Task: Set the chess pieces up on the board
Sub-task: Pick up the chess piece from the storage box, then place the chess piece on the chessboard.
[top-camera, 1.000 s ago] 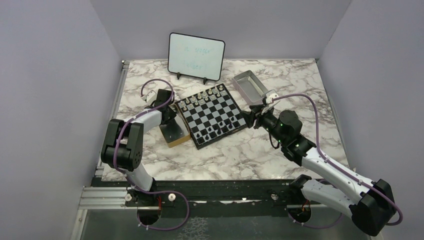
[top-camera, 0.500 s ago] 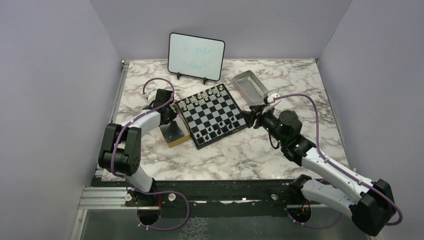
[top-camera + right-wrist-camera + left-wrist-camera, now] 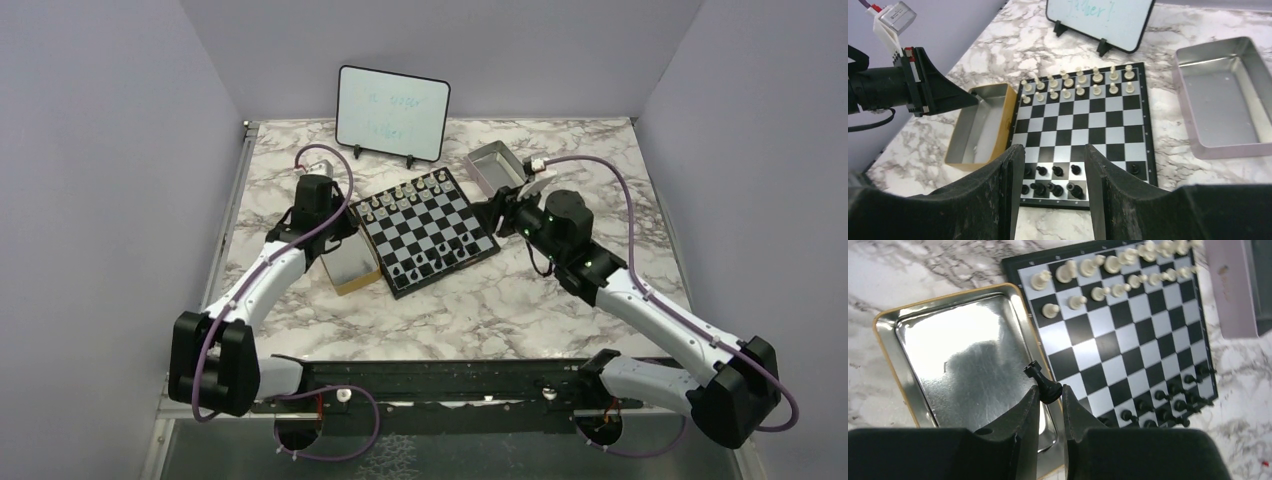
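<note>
In the left wrist view my left gripper (image 3: 1050,392) is shut on a black chess piece (image 3: 1044,384), held by its base with its top tilted up and left. It hangs over the right rim of the tan box (image 3: 948,295), close to the board's (image 3: 1128,325) left edge. From above, the left gripper (image 3: 328,225) sits just left of the board (image 3: 425,230). Several black pieces (image 3: 1053,180) stand in the board's near two rows. My right gripper (image 3: 1054,165) is open and holds nothing, hovering by the board's right side (image 3: 497,215).
White pieces (image 3: 405,195) fill the board's far two rows. The tan box (image 3: 350,262), lined with metal, lies left of the board. A grey metal tray (image 3: 497,170) lies at the far right, and a small whiteboard (image 3: 392,112) stands at the back.
The left arm has stretched out, its elbow swinging toward the near edge and its wrist rising over the box. The right gripper has drawn back and away toward the tray.
</note>
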Controlling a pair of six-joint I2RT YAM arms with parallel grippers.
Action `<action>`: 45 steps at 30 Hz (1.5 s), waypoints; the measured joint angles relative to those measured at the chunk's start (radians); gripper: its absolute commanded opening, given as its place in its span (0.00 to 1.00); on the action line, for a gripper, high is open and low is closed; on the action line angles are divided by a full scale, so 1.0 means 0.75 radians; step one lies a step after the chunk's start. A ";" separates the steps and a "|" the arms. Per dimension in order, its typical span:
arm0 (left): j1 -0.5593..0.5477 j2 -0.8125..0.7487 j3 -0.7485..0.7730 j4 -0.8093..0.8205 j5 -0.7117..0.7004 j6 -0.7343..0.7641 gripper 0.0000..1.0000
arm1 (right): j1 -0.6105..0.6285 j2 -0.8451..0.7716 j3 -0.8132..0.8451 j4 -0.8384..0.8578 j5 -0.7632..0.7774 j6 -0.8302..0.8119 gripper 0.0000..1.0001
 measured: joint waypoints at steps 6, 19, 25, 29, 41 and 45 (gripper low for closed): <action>-0.074 -0.182 -0.022 0.003 0.157 0.188 0.22 | -0.034 0.130 0.195 -0.132 -0.130 0.067 0.50; -0.301 -0.328 -0.044 0.008 0.395 0.533 0.16 | -0.041 0.364 0.580 -0.420 -0.420 0.091 0.48; -0.361 -0.381 -0.087 0.017 0.459 0.751 0.13 | -0.041 0.405 0.613 -0.491 -0.569 0.091 0.47; -0.371 -0.417 -0.124 0.035 0.502 0.895 0.13 | -0.041 0.456 0.637 -0.526 -0.695 0.092 0.47; -0.392 -0.487 -0.194 0.066 0.566 1.234 0.14 | -0.041 0.608 0.645 -0.517 -0.918 0.172 0.52; -0.402 -0.518 -0.235 0.088 0.586 1.273 0.14 | -0.039 0.674 0.654 -0.492 -0.983 0.199 0.51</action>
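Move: The left fingers already hold a black chess piece above the storage box, whose middle is about 4 cm left and 10 cm below. The right gripper it is headed for is some 26 cm right, 6 cm back and 13 cm higher; the board's middle is about 12 cm right, 4 cm ahead, 11 cm below. From the empty right hand the chess piece lies roughly 26 cm left, 6 cm ahead, 13 cm lower; the metal tray 20 cm ahead, 8 cm right, on the table. Rising some 6 cm early on, then level, the left hand carries the piece back and right about 11 cm each, away from the box and towards the right gripper, swinging clockwise until its fingers point mostly right. The right hand comes left about 11 cm to meet it, first rising and reaching a little forward, then sinking back, turning counter-clockwise and tipping down some 30 degrees, fingers staying half open. ##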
